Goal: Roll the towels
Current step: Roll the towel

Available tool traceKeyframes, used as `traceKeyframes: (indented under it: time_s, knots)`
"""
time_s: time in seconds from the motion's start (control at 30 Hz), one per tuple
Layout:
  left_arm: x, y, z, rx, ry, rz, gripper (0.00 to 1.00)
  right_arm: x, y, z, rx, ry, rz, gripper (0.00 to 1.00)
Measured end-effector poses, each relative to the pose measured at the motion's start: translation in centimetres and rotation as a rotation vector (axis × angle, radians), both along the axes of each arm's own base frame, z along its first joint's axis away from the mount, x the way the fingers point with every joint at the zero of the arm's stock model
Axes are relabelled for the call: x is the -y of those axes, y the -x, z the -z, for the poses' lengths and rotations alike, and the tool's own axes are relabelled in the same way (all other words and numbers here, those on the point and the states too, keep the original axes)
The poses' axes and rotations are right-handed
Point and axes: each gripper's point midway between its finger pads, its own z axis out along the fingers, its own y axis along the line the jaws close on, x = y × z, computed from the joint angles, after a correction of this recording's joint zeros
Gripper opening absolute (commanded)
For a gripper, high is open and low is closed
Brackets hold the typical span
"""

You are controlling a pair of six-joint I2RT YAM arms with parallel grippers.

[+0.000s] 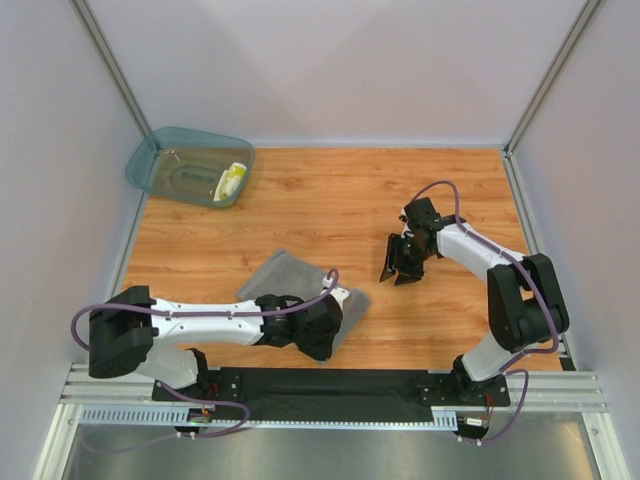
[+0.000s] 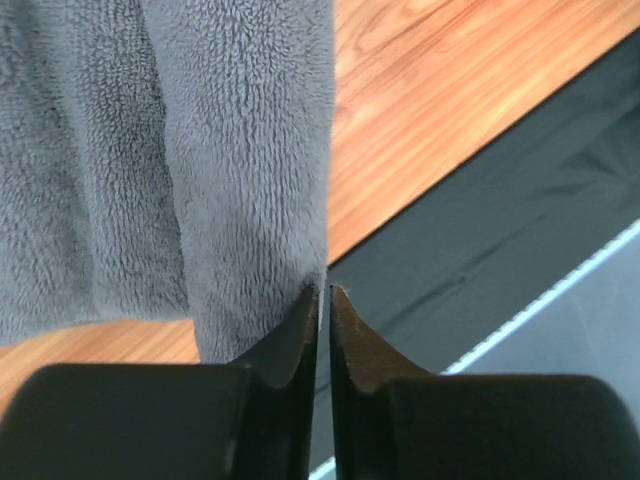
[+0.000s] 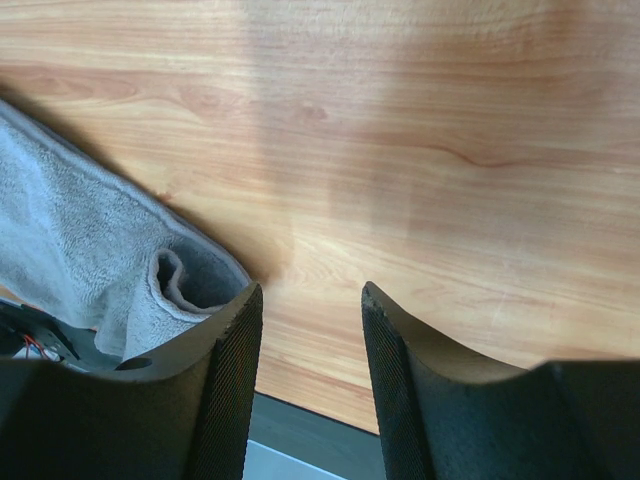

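Note:
The grey towel (image 1: pixel 285 278) lies partly folded on the wooden table, near the front, left of centre. My left gripper (image 1: pixel 318 335) sits at its near right end. In the left wrist view the jaws of that gripper (image 2: pixel 325 290) are nearly together and pinch the very edge of the grey towel (image 2: pixel 240 150), which runs away from the tips. My right gripper (image 1: pixel 400 270) hovers open over bare wood to the right of the towel. In the right wrist view this gripper (image 3: pixel 310 290) holds nothing, and a curled corner of the grey towel (image 3: pixel 80 240) lies beside its left finger. The small yellow-and-white cloth (image 1: pixel 232 182) rests inside the tub.
A translucent teal tub (image 1: pixel 160 160) stands at the back left corner of the table. The black base rail (image 1: pixel 330 385) runs along the near edge, just in front of the left gripper. Walls close in the table on three sides.

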Motion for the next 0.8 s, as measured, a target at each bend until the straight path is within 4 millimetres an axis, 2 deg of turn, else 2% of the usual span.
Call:
traceKeyframes:
  time_s: [0.1, 0.2, 0.3, 0.5, 0.8]
  knots:
    - [-0.3, 0.2, 1.8, -0.013, -0.047, 0.016, 0.29, 0.0, 0.3, -0.5, 0.012, -0.010, 0.000, 0.46]
    - [-0.5, 0.3, 3.0, -0.014, -0.083, 0.023, 0.36, -0.1, 0.6, -0.8, 0.020, -0.021, -0.002, 0.46]
    - [-0.5, 0.3, 3.2, 0.022, -0.116, 0.027, 0.37, -0.1, 0.8, -1.1, 0.025, -0.030, -0.004, 0.46]
    - [-0.8, -0.3, 2.2, 0.135, -0.222, 0.033, 0.38, -0.2, 0.9, -1.9, 0.047, -0.044, -0.003, 0.46]
    - [0.3, -0.8, -1.8, 0.322, -0.331, 0.059, 0.41, -0.2, 1.2, -2.3, 0.058, -0.051, -0.006, 0.46]
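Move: The near end of the gray towel's rolled strip lies just beside the left hand, about 2 cm to its left, level with it fore and aft, and some 3 cm below. From that hand, the strip's curled far end is roughly 14 cm ahead and 9 cm to the right, and the flat part of the towel is about 12 cm ahead and 6 cm to the left. From the right hand, the near end lies some 17 cm back and 15 cm to the left. The left hand, its fingers almost shut at the strip's near end, dips about 3 cm while they part, then turns back up and climbs some 5 cm with them well open, tilting by about 25 degrees so that they come more upright sideways and point farther forward, one finger over the strip's near end and the other just past its outer edge. The right hand, still open and clear of the towel beyond the curled far end, eases up about 2 cm and slightly back, away from the table. ##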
